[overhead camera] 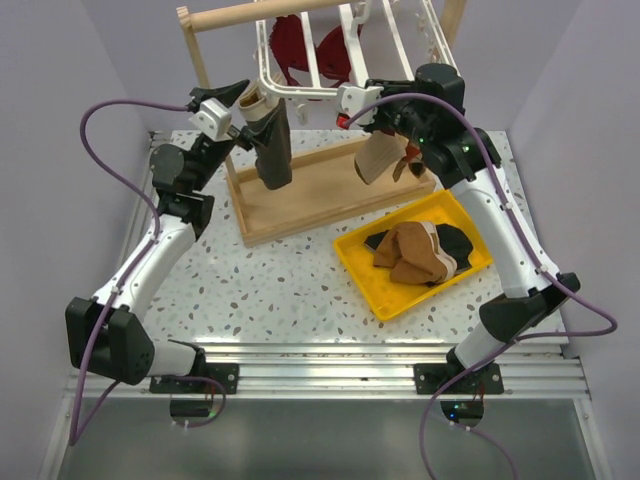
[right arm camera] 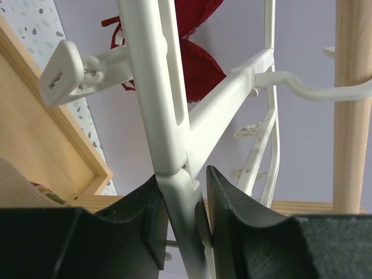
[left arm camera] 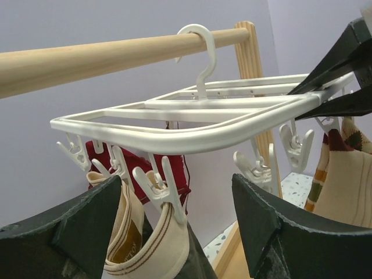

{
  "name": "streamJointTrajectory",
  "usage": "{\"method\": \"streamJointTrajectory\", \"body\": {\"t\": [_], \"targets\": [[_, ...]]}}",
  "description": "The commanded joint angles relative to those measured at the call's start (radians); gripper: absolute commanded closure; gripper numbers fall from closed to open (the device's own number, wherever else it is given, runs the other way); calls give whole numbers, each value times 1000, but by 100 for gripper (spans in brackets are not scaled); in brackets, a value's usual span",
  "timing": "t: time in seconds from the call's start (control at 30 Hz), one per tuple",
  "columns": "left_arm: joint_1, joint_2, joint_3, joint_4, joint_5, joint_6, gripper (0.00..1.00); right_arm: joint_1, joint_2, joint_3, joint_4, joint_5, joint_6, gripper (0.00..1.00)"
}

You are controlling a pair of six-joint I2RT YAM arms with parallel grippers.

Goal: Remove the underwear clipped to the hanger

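Observation:
The white hanger (overhead camera: 312,62) hangs by its hook from the wooden rod. A dark grey brief with a beige waistband (overhead camera: 272,150) hangs from a clip (left arm camera: 164,189) at the hanger's near left corner. My left gripper (overhead camera: 247,112) is open, its fingers (left arm camera: 87,224) on either side of the waistband (left arm camera: 160,238) just below the clip. My right gripper (overhead camera: 372,112) is shut on the hanger's frame bar (right arm camera: 181,203); it also shows in the left wrist view (left arm camera: 340,72). Brown and black briefs (overhead camera: 415,250) lie in the yellow tray (overhead camera: 365,275).
A red bra (overhead camera: 305,45) hangs at the hanger's far side. A beige argyle sock (overhead camera: 380,155) hangs from a clip on the right. The wooden stand's rod (left arm camera: 87,58), post (right arm camera: 351,104) and base tray (overhead camera: 320,195) surround the hanger.

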Motion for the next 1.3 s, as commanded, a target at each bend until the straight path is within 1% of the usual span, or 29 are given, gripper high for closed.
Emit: {"method": "streamJointTrajectory", "body": {"t": [0.0, 0.17, 0.33, 0.6, 0.83, 0.87, 1.0, 1.03, 1.1, 1.13, 1.2, 1.23, 1.27], "targets": [[18, 21, 80, 1, -5, -37, 21, -6, -55, -7, 11, -14, 37, 67], [21, 41, 101, -19, 3, -62, 23, -6, -58, -7, 9, -20, 40, 67], [22, 70, 143, -72, 18, -71, 26, -6, -60, -7, 9, -23, 40, 67], [24, 102, 180, -80, 32, -97, 31, -6, -64, -10, 9, -26, 42, 67], [24, 133, 223, -111, 38, -117, 39, -8, -66, -8, 1, -34, 48, 67], [25, 137, 231, -112, 37, -121, 44, -6, -64, -10, 1, -34, 49, 67], [24, 143, 237, -103, 41, -152, 53, -6, -64, -10, 3, -34, 49, 67], [25, 142, 237, -102, 43, -154, 58, -5, -66, -10, 1, -34, 49, 67], [25, 142, 239, -102, 44, -158, 64, -6, -64, -11, 1, -34, 51, 67], [25, 142, 239, -105, 44, -158, 72, -6, -66, -11, 1, -34, 51, 67], [24, 139, 236, -103, 47, -161, 85, -8, -66, -11, 1, -34, 51, 67], [25, 136, 236, -102, 49, -163, 98, -6, -66, -11, 1, -34, 51, 67], [25, 134, 231, -99, 47, -164, 100, -5, -66, -13, 3, -34, 51, 67]]}}
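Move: The clip gripping the waistband of the dark grey underwear is just off the left fingertips, roughly 3 cm ahead, 2 cm right and 1 cm higher. The underwear hangs about 8 cm below that hand, 1 cm ahead and 2 cm right. An empty clip is some 7 cm right and 2 cm ahead, and the red bra 10 cm ahead, 9 cm right, 3 cm lower. From the right hand the underwear's clip lies about 14 cm left, level with it. The left fingers shut on the white clip over the dark grey underwear, pinching its levers after easing about 3 cm forward and slightly right and up towards it, beneath the hanger's near corner. They narrow slowly at first, then close almost fully once the hand is there, as the wrist tips down nearly 10 degrees. The right hand keeps its hold on the hanger's near bar, all but still. ##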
